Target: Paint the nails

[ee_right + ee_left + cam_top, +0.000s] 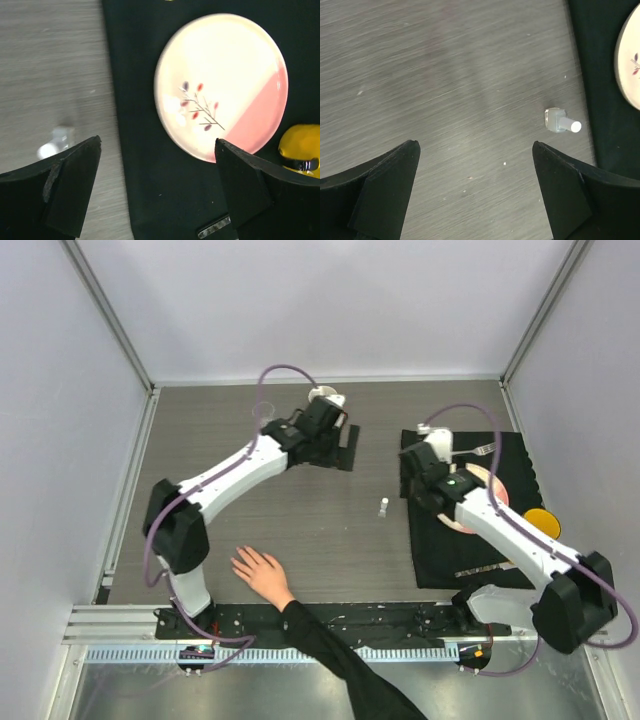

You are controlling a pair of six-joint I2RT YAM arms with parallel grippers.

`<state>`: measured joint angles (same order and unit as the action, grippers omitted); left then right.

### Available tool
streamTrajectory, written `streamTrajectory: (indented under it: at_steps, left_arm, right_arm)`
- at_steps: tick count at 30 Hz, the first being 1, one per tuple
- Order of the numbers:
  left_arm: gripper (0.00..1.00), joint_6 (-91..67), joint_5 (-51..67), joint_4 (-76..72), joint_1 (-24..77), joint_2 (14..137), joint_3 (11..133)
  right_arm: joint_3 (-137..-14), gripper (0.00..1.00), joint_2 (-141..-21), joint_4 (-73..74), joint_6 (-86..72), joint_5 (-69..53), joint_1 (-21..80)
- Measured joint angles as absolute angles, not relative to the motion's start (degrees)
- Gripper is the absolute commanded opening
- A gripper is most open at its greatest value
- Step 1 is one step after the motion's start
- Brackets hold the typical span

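A bare hand point(262, 575) with a black sleeve lies flat near the table's front edge, fingers spread toward the far left. Its nails are too small to make out. A small clear white-capped bottle point(383, 507) stands mid-table; in the left wrist view the bottle point(561, 121) is ahead and to the right of the fingers. My left gripper point(340, 447) hovers far from the hand, and its jaws point(475, 145) are open over bare table. My right gripper point(411, 464) is open too, its jaws point(157, 141) empty above the edge of the black mat point(150, 175), with the bottle point(55, 142) blurred at left.
On the black mat point(500, 550) at right lie a cream and pink plate point(225, 80), a yellow object point(541, 521) and a silver fork point(487, 450). A clear glass point(325, 395) sits behind the left arm. Walls close in the table on three sides.
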<state>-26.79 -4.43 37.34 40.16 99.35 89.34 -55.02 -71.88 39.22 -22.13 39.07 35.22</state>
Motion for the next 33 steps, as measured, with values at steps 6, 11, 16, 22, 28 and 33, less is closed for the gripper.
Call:
streamTrajectory:
  at_steps: [6,11,16,22,28,33]
  left_arm:
    - [0.99,-26.52,-12.51,36.71,50.0,113.84,104.68]
    - [0.94,-27.16,-16.08,37.5,54.48,123.2,114.32]
    - [0.72,-29.36,-17.45,38.83,56.66,126.48,114.96]
    - [0.68,-31.22,-16.25,37.34,57.43,126.15,109.62]
    - [0.64,-32.4,-15.97,38.17,57.93,126.15,108.81]
    - [0.59,-32.64,-15.92,38.04,59.13,126.15,108.71]
  right_arm:
    - [-51.07,1.0,-59.22,37.74,-24.71,33.34,19.22]
    - [-51.13,0.99,-52.8,36.32,-24.82,30.94,16.23]
    - [-50.98,1.0,-50.54,35.99,-24.82,28.47,15.25]
    - [-50.37,1.0,-47.92,34.74,-24.64,25.1,15.2]
    - [-49.5,1.0,-46.98,34.2,-24.38,23.22,15.18]
    - [-48.95,1.0,-46.96,33.8,-24.32,22.0,15.18]
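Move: The nail polish bottle stands about 15 cm to the left hand's right, roughly 3 cm back and 15 cm below it. The plate lies some 19 cm farther right of the bottle and 4 cm farther out; the orange mug is about 23 cm ahead of the left hand, almost in line. From the right hand the bottle is some 13 cm left, about 1 cm ahead and 11 cm lower. Left hand sweeps some 15 cm right, then sinks towards the polish bottle, fingers narrowing; right hand retreats right, rising. ##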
